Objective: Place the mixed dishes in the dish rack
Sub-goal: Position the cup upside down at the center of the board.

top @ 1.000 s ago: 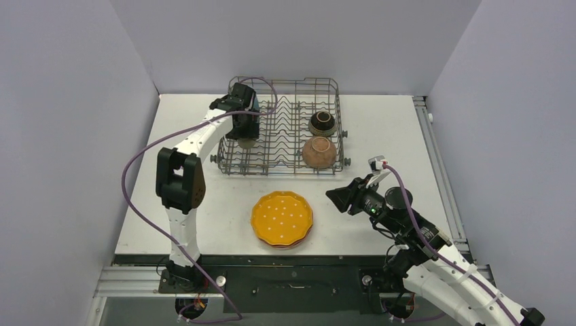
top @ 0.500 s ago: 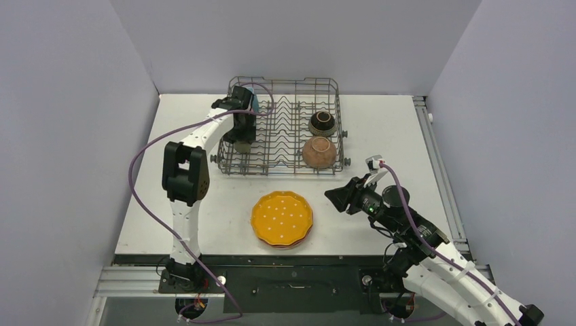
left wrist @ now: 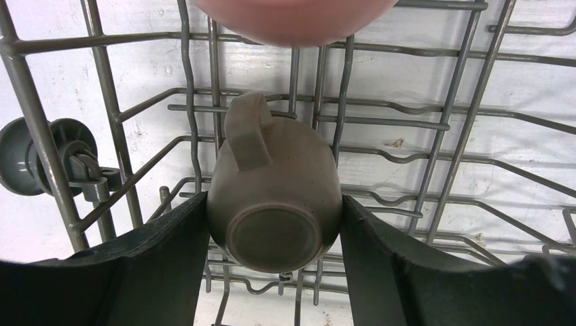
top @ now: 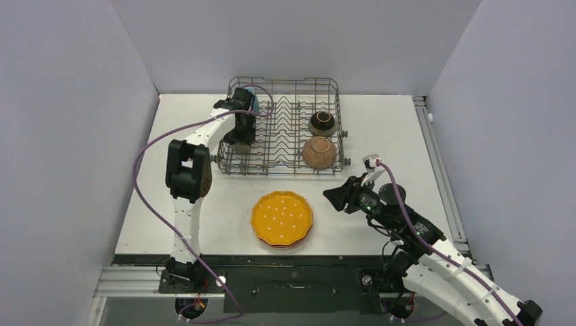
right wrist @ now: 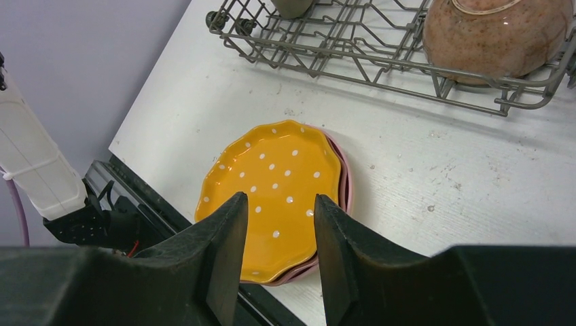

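Observation:
The dish rack (top: 284,85) stands at the back of the table. My left gripper (left wrist: 274,200) reaches into its left end and is shut on a grey-green cup (left wrist: 275,197). The cup is upside down, handle pointing away, just above the rack wires (left wrist: 448,122). A pink cup (left wrist: 295,20) sits just beyond it. The dark brown bowl (top: 322,123) and the terracotta bowl (top: 318,152) lie in the rack's right end. A yellow white-dotted plate (right wrist: 272,183) tops the pink plates (right wrist: 345,178) on the table. My right gripper (right wrist: 278,198) hovers open above and to the right of that stack.
The rack's middle rows of tines (top: 285,132) hold nothing. The table's front edge (top: 224,254) runs just below the plate stack. Grey walls close in the left, back and right sides. The left arm's purple cable (top: 146,153) loops over the table's left part.
The left arm's elbow has swung slightly right and the cup has sunk further into the rack. The right gripper has barely moved.

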`<state>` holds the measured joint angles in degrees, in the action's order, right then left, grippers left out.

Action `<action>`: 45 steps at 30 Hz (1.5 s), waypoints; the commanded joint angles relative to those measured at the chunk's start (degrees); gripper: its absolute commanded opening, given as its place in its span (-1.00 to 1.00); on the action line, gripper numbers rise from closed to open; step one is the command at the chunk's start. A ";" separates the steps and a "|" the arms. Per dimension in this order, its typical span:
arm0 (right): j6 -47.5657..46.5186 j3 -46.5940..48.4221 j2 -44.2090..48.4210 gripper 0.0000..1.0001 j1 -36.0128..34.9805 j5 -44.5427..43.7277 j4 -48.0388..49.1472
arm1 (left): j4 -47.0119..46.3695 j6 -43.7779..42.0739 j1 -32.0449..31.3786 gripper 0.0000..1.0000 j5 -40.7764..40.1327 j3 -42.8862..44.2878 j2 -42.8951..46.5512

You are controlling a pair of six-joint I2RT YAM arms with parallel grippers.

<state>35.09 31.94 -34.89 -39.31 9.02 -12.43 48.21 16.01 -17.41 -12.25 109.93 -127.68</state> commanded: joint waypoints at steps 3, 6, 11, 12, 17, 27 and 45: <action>-1.19 1.37 -1.27 -0.25 0.46 0.37 3.28 | -0.13 -0.60 0.53 -0.29 -1.42 4.17 -0.67; -1.17 1.37 -1.63 -0.26 0.46 0.55 3.41 | -0.25 -0.75 0.53 -0.10 -1.66 4.19 -0.86; -1.29 1.45 -2.12 -0.25 0.46 0.74 3.57 | -0.15 -1.25 0.49 0.22 -1.85 4.52 -1.20; -1.44 1.50 -2.29 -0.25 0.46 0.74 3.60 | -0.14 -1.33 0.52 0.29 -1.92 4.60 -1.31; -1.56 1.69 -2.88 -0.25 0.46 0.99 3.90 | -0.13 -1.88 0.62 0.49 -2.54 4.73 -1.43; -1.12 1.94 -3.35 -0.25 0.46 1.37 4.16 | -0.42 -1.95 0.80 0.90 -1.45 4.65 0.48; -3.63 4.70 -3.72 -0.24 0.46 -0.37 -1.95 | -0.85 -2.96 -1.04 0.93 0.88 -1.42 12.65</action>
<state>33.17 33.58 -38.26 -39.31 9.82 -13.47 48.62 13.80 -17.82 -12.62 109.58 -121.21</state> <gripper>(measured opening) 0.378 0.966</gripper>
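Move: The left hand already has the upside-down grey cup pinched between its fingers, low in the left half of the rack, with the cup's middle practically at the hand point. The pink mug stands about 10 cm ahead and 1 cm to the right, and the blue mug about 16 cm ahead and 2 cm right. The brown bowl sits roughly 25 cm to the right and 2 cm back. From the right hand the cup lies some 28 cm ahead, 22 cm left and 15 cm below. Staying almost in place at first, the left hand spreads its fingers from their grip on the grey cup to nearly full width, letting go of both sides. It pauses there with the fingers open, then rises straight up about 5 cm, quickening, away from the cup and the rack, the fingers tipping only some 5 degrees. ##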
